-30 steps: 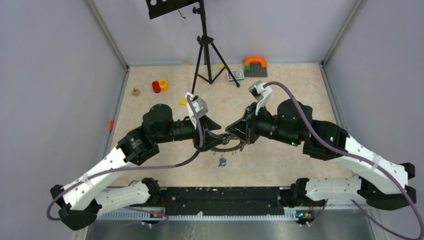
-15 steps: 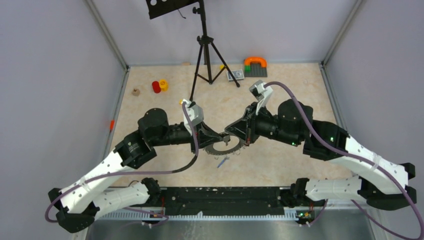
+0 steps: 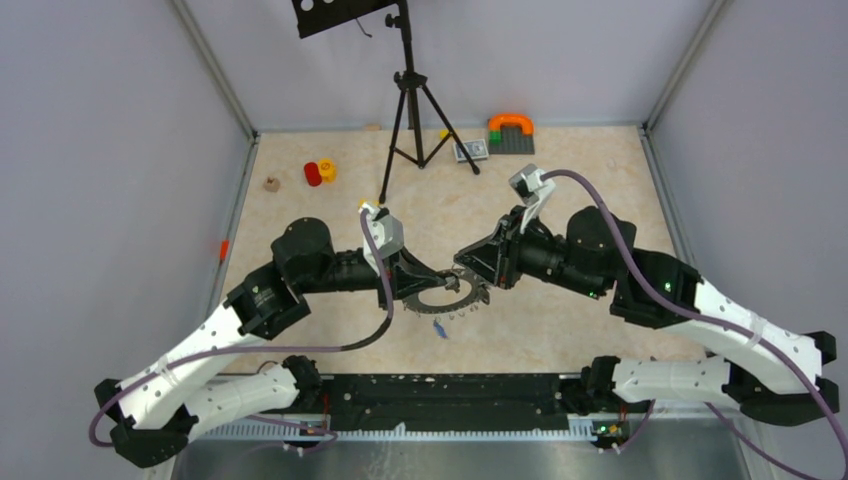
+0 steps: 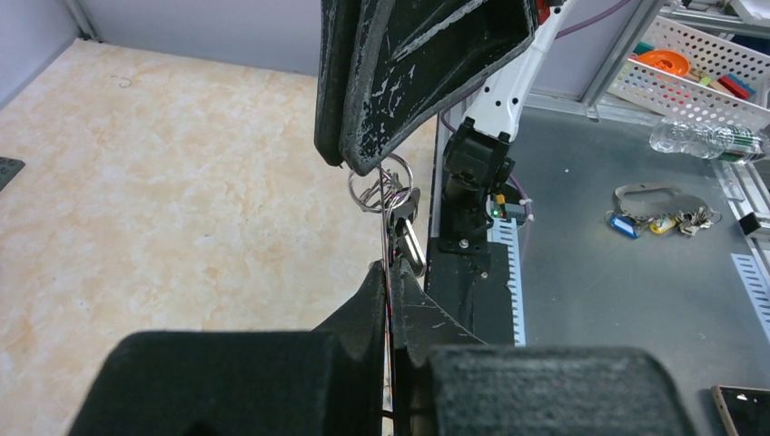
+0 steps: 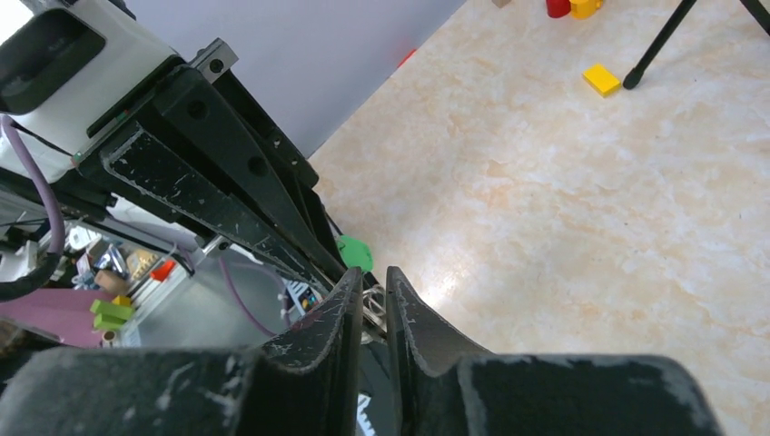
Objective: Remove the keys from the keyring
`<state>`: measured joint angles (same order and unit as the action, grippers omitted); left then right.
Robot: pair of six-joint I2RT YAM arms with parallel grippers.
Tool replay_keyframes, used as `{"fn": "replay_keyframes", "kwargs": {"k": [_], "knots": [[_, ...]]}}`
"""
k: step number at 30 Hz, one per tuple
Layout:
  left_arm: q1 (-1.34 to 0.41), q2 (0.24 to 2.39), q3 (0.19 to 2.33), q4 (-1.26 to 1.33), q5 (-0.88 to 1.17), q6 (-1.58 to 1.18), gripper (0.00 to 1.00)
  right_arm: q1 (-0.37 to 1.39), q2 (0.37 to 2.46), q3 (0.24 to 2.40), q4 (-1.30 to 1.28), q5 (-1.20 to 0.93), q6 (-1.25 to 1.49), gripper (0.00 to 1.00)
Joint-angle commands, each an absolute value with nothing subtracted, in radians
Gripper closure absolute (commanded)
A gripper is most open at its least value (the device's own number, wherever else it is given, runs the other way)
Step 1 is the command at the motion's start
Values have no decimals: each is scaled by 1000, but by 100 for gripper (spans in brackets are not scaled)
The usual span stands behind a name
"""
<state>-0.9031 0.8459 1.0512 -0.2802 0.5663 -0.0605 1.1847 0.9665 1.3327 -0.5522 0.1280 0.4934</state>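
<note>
The keyring [image 3: 463, 303], a flat grey ring, hangs above the table between both arms. My left gripper [image 3: 436, 279] is shut on its rim; in the left wrist view the keyring [image 4: 389, 254] runs edge-on between the closed jaws of that gripper [image 4: 392, 272]. Several keys [image 4: 387, 189] on small split rings dangle from it near the right arm's fingers [image 4: 409, 82]. My right gripper [image 3: 464, 272] stands with its jaws a narrow gap apart [image 5: 374, 277], the split rings [image 5: 372, 305] showing in that gap beside a green tag [image 5: 352, 252]. One blue-tagged key [image 3: 438, 327] hangs from the keyring.
A black tripod [image 3: 410, 95] stands at the back centre. Red and yellow blocks [image 3: 320, 172] and a small wooden cube [image 3: 271, 184] sit back left; an orange and green toy [image 3: 510, 130] back right. A black rail [image 3: 440, 392] runs along the near edge.
My left gripper shut on the keyring's rim and drew slightly toward the near edge. The right gripper's jaws parted a little and its arm eased right. The blue-tagged key swung on the keyring.
</note>
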Motion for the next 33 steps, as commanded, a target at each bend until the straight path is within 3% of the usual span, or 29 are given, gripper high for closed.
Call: {"fn": "replay_keyframes", "kwargs": {"k": [1, 10, 14, 19, 24, 33], "knots": [[-902, 815, 1038, -217, 595, -49, 100, 1193, 930, 1320, -485, 146, 490, 83], [-902, 818, 1025, -215, 540, -100, 100, 1192, 855, 1266, -424, 180, 460, 65], [-902, 809, 1020, -215, 415, -168, 100, 1193, 788, 1212, -380, 184, 424, 67], [-902, 802, 1016, -199, 228, -293, 100, 1193, 737, 1115, -268, 17, 375, 71], [-902, 811, 1022, -169, 149, -373, 100, 1194, 759, 1007, -152, -68, 247, 61], [-902, 812, 1039, -130, 118, -435, 100, 1200, 692, 695, 303, 42, -173, 55]]}}
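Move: Beneath the right hand's slightly parted fingertips, the middle of the keyring lies about 4 cm back, 1 cm left and 6 cm down. The key at the left fingertips is some 3 cm back, 1 cm left and 3 cm below the right hand; the blue tag hangs about 8 cm back, 2 cm left and 10 cm down. From the left hand, which already pinches the keyring's rim, the ring's middle is roughly 2 cm back, straight in line sideways, and 4 cm down. Drawing off to its right by about 3 cm with a slight rise and opening wider, the right hand backs up a little, then swings left and forward again while dropping about 8 cm from its high point, tipping down to face the ring. The left hand keeps its pinch and, after a slight dip, carries the keyring about 6 cm forward, turning it counter-clockwise some 25 degrees and tipping down. ##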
